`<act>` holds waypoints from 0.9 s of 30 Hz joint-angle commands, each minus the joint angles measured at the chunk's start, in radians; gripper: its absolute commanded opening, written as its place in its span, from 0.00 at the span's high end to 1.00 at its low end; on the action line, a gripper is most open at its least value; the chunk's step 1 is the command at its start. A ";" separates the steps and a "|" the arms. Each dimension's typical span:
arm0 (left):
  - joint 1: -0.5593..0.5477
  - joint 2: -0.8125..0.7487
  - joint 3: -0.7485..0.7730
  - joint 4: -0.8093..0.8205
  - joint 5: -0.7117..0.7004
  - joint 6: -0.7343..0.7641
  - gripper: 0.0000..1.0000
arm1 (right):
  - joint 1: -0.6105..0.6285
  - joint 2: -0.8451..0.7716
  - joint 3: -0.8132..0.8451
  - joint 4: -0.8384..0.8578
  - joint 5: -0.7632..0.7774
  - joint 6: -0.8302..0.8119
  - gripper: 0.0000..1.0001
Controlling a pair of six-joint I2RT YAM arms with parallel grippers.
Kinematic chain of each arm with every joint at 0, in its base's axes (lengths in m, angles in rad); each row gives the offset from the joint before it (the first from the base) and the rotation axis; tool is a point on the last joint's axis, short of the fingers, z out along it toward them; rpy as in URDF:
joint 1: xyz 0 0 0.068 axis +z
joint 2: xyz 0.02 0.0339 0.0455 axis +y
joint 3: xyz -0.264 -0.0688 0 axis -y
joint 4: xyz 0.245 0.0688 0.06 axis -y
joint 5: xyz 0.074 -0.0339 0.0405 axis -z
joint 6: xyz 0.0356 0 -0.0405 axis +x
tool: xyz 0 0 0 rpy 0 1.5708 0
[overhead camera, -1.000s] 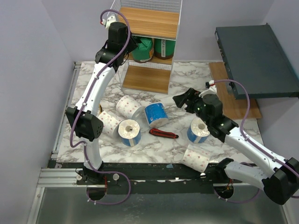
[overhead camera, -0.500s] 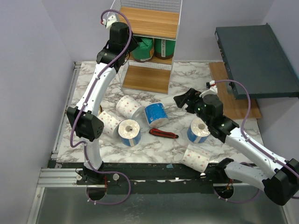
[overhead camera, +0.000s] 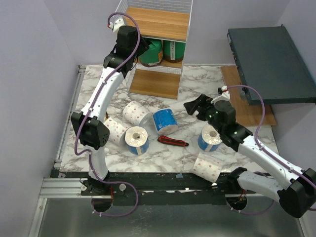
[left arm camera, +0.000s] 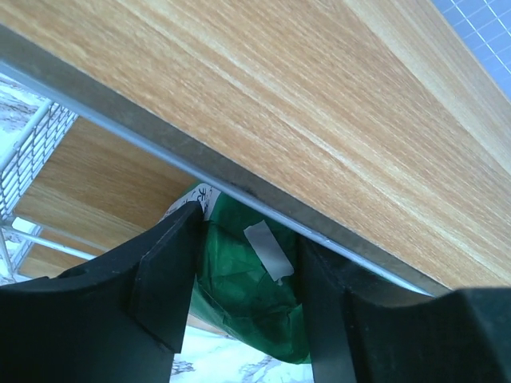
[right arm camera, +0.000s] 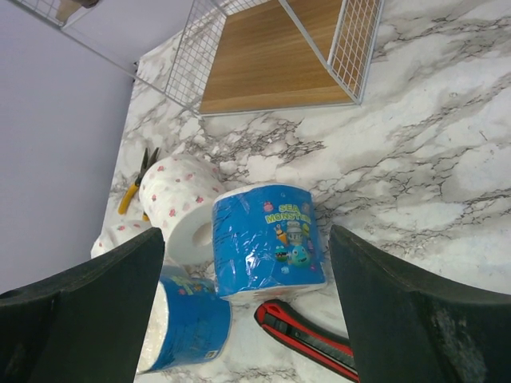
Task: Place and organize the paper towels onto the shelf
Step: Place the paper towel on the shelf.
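Note:
The shelf [overhead camera: 158, 24] stands at the back, and two green-wrapped paper towels [overhead camera: 174, 49] rest on its middle tier. My left gripper [overhead camera: 143, 48] reaches into that tier. The left green roll [left arm camera: 247, 287] fills the space between its fingers [left arm camera: 168, 279], under the top board [left arm camera: 319, 120]. I cannot make out whether they still press on it. My right gripper [right arm camera: 246, 231] hangs open above a lying blue roll [right arm camera: 267, 239], which is also in the top view [overhead camera: 164, 121]. Dotted white rolls [overhead camera: 136, 112] and blue rolls [overhead camera: 137, 139] lie loose on the marble.
A red-and-black knife [overhead camera: 173, 142] lies just in front of the blue roll. Yellow pliers [right arm camera: 132, 191] lie behind a dotted roll [right arm camera: 180, 199]. A blue roll [overhead camera: 211, 137] and a dotted one [overhead camera: 207, 167] sit under my right arm. A dark slab [overhead camera: 269, 64] overhangs at the back right.
My left wrist has barely moved. The right arm and the loose rolls have stayed put.

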 commanded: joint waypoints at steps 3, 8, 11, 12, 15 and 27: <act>-0.005 -0.032 -0.007 0.015 0.021 0.000 0.42 | 0.003 -0.024 -0.012 -0.003 0.025 -0.008 0.13; -0.005 -0.055 -0.005 0.000 0.018 0.011 0.34 | 0.003 -0.017 -0.008 -0.003 0.013 -0.002 0.13; -0.005 -0.073 -0.010 -0.006 0.018 0.021 0.31 | 0.003 -0.017 -0.007 -0.004 0.010 -0.002 0.13; -0.004 -0.077 -0.012 -0.006 0.017 0.024 0.30 | 0.003 -0.019 -0.006 -0.004 0.012 -0.003 0.13; -0.004 -0.091 -0.024 -0.012 0.015 0.030 0.28 | 0.002 -0.023 -0.004 -0.004 0.015 -0.006 0.13; -0.004 -0.204 -0.141 -0.019 0.036 0.046 0.19 | 0.002 -0.039 0.005 -0.039 0.015 -0.015 0.13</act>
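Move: The left fingers, half open, are around the near upper side of the left green paper towel; its middle is about 6 cm ahead, 3 cm right and 6 cm below. The right green paper towel stands about 11 cm farther right of it, level with it in depth. The top shelf board's middle is some 10 cm ahead, 4 cm right and 5 cm above. From the right hand the left green towel lies about 27 cm ahead, 14 cm left and 8 cm higher. Left fingers spread wide and back off the left green paper towel about 3 cm, rising roughly 2 cm. ##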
